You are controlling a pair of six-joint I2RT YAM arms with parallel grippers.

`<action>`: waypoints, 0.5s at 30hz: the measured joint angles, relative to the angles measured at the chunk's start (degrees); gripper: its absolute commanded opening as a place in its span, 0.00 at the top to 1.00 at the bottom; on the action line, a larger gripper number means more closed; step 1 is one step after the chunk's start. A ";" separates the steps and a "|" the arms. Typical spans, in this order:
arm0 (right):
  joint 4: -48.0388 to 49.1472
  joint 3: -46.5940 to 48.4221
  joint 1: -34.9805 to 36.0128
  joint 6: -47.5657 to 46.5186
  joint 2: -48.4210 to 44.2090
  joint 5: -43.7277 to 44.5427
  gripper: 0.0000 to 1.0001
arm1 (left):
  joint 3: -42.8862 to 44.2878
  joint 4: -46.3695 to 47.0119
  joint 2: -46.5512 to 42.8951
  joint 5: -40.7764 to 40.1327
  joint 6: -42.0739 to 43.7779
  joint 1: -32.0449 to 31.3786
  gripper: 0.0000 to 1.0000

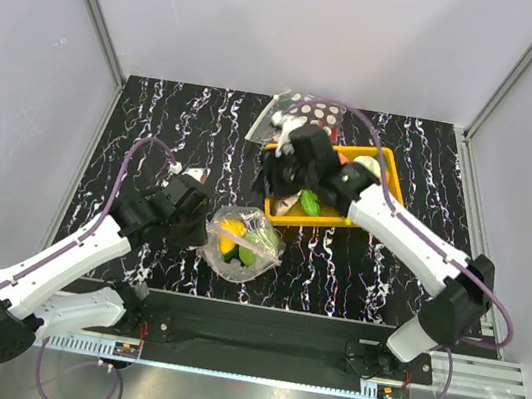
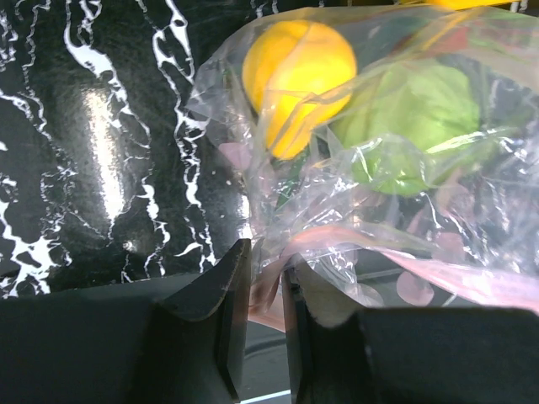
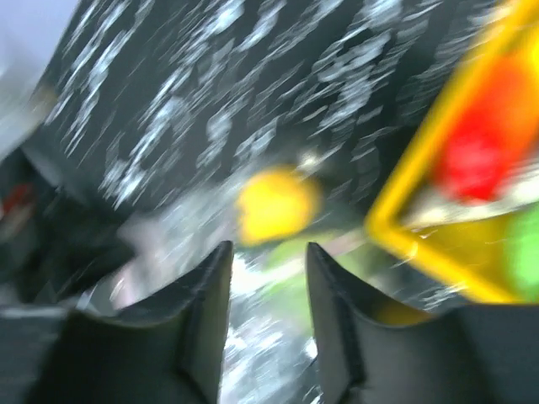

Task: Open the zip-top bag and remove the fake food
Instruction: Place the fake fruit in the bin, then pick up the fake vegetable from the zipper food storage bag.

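The zip-top bag (image 1: pixel 242 243) lies crumpled on the black marbled table, with fake food inside: a yellow fruit (image 2: pixel 296 80) and a green piece (image 2: pixel 413 118). My left gripper (image 2: pixel 268 273) is shut on the bag's pink zip edge at its left side; from above the gripper (image 1: pixel 192 216) sits just left of the bag. My right gripper (image 3: pixel 269 261) is open with nothing between its fingers, and its view is blurred. From above it (image 1: pixel 278 176) hangs over the left end of the yellow tray, behind the bag. The blurred yellow fruit (image 3: pixel 274 204) shows ahead of it.
A yellow tray (image 1: pixel 389 168) behind the bag holds more toy food, including a green piece (image 1: pixel 311 204) and a red piece (image 3: pixel 476 151). A bag with large polka dots (image 1: pixel 305 115) lies behind the tray. Grey walls enclose the table.
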 measured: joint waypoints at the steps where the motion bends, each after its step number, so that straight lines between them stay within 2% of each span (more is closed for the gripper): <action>1: -0.33 -1.42 2.54 0.31 -1.62 -0.44 0.61 | 0.26 0.17 0.04 0.28 0.11 0.00 0.76; 6: -1.62 -7.45 11.80 1.57 -9.55 -3.91 0.71 | 1.14 0.83 0.39 1.51 0.33 0.00 0.76; 11: -1.25 -9.20 17.97 2.43 -15.10 -5.73 0.72 | 1.84 0.79 1.18 2.47 0.37 0.00 0.76; 15: -0.72 -9.99 21.27 2.51 -15.34 -6.88 0.73 | 2.49 0.81 2.19 3.30 0.61 0.00 0.76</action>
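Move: Pick the green fruit in the clear bag as the mark: it lies about 6 cm back, roughly 1 cm left and some 20 cm below the right gripper. The yellow fruit beside it sits about 4 cm back and 6 cm left of the gripper, equally low; the yellow bin's middle is some 11 cm ahead and 15 cm right. From the left gripper, the green fruit is about 7 cm ahead, 12 cm right and 10 cm down. Sweep the empty right gripper swiftly back about 19 cm, away from the bin and high over the bag to its near, open side, drifting some 4 cm left and 4 cm up. Swing the wrist roughly 25 degrees counter-clockwise on the way and narrow the fingers to about half their starting gap. Keep the left gripper pinched on the bag's rim, easing it slightly right and up. ##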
